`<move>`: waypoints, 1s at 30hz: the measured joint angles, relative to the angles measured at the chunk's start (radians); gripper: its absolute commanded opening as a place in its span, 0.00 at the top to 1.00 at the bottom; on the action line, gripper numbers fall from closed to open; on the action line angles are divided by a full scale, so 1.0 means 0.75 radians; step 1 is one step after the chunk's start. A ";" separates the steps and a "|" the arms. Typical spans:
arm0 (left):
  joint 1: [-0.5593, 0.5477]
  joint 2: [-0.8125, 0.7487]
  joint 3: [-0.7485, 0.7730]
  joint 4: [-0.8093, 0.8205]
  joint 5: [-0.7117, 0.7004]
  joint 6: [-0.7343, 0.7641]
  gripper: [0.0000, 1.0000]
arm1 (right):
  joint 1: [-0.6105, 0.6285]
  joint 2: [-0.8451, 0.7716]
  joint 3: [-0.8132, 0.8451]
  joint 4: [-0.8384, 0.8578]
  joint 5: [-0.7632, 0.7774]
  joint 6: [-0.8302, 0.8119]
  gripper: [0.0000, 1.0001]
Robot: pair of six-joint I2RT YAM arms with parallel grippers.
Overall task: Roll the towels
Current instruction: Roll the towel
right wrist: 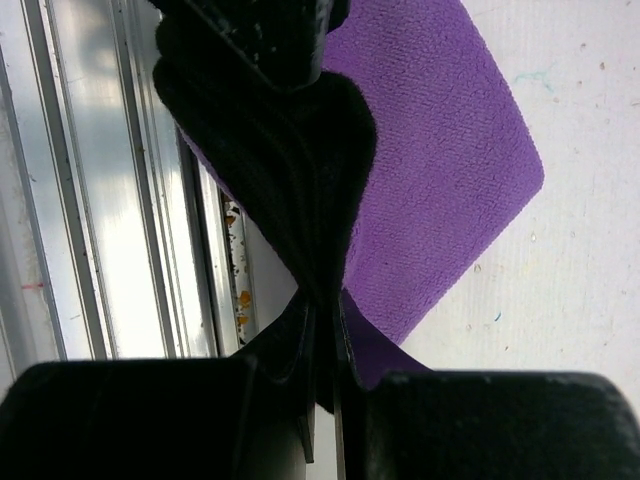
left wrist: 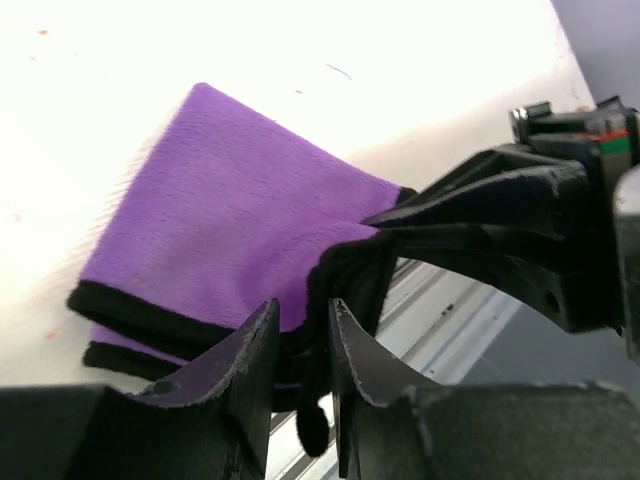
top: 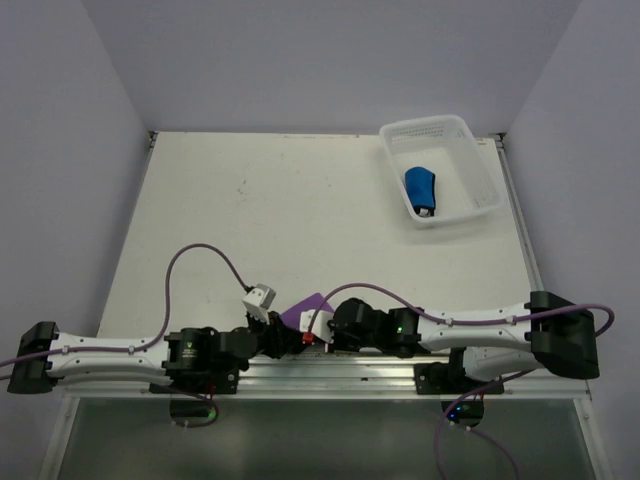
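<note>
The purple towel (top: 306,311) lies folded at the table's near edge, its dark hem bunched up between both grippers. My right gripper (right wrist: 322,300) is shut on that hem, which it pinches just over the metal rail; the purple towel (right wrist: 440,170) spreads to its left. My left gripper (left wrist: 302,305) faces it from the other side, jaws slightly apart, and a strip of hem hangs loosely in the gap. The purple towel (left wrist: 230,220) shows two stacked layers on the left. The blue towel (top: 421,190) sits rolled inside the white basket (top: 478,178).
The basket stands at the back right corner of the table. An aluminium rail (top: 330,372) runs along the near edge under both grippers. Grey walls close in the left, right and back sides. A purple cable (top: 195,252) loops above the left arm.
</note>
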 measured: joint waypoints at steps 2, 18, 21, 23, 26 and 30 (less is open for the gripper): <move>0.000 0.007 0.026 -0.076 -0.036 -0.055 0.75 | 0.017 0.001 0.000 0.001 0.027 0.009 1.00; -0.004 0.344 0.195 -0.528 -0.159 -0.642 0.84 | 0.245 0.132 0.018 0.016 0.355 0.024 1.00; -0.006 0.274 0.160 -0.527 -0.171 -0.689 0.87 | 0.269 0.142 0.018 0.031 0.363 0.043 1.00; -0.006 0.248 0.111 -0.507 -0.180 -0.705 0.92 | 0.284 0.156 0.018 0.044 0.359 0.051 1.00; -0.006 0.243 0.043 -0.473 -0.190 -0.706 0.93 | 0.295 0.172 0.018 0.058 0.333 0.063 1.00; -0.006 0.262 0.027 -0.430 -0.217 -0.706 0.92 | 0.294 0.174 0.026 0.086 0.276 0.078 1.00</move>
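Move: The purple towel's left black-hemmed corner, where I set my left hand next, is about 4 cm ahead of that hand, 4 cm to its left and 6 cm below. The towel's middle lies some 5 cm ahead, 2 cm right and 6 cm lower. My right hand already pinches the bunched black near edge. The table's front edge, which I draw it towards, runs about 2 cm behind that hand and 4 cm below, straight back. I sink my left hand about 7 cm in two dips while carrying it some 5 cm left, around to the towel's left hemmed end, turning it roughly 20 degrees counter-clockwise, tipping it further down and closing its slightly open fingers nearly shut beside the hem. My right hand keeps its pinch and drags the near edge back about 3.5 cm, slightly down and left, over the table's front edge. ##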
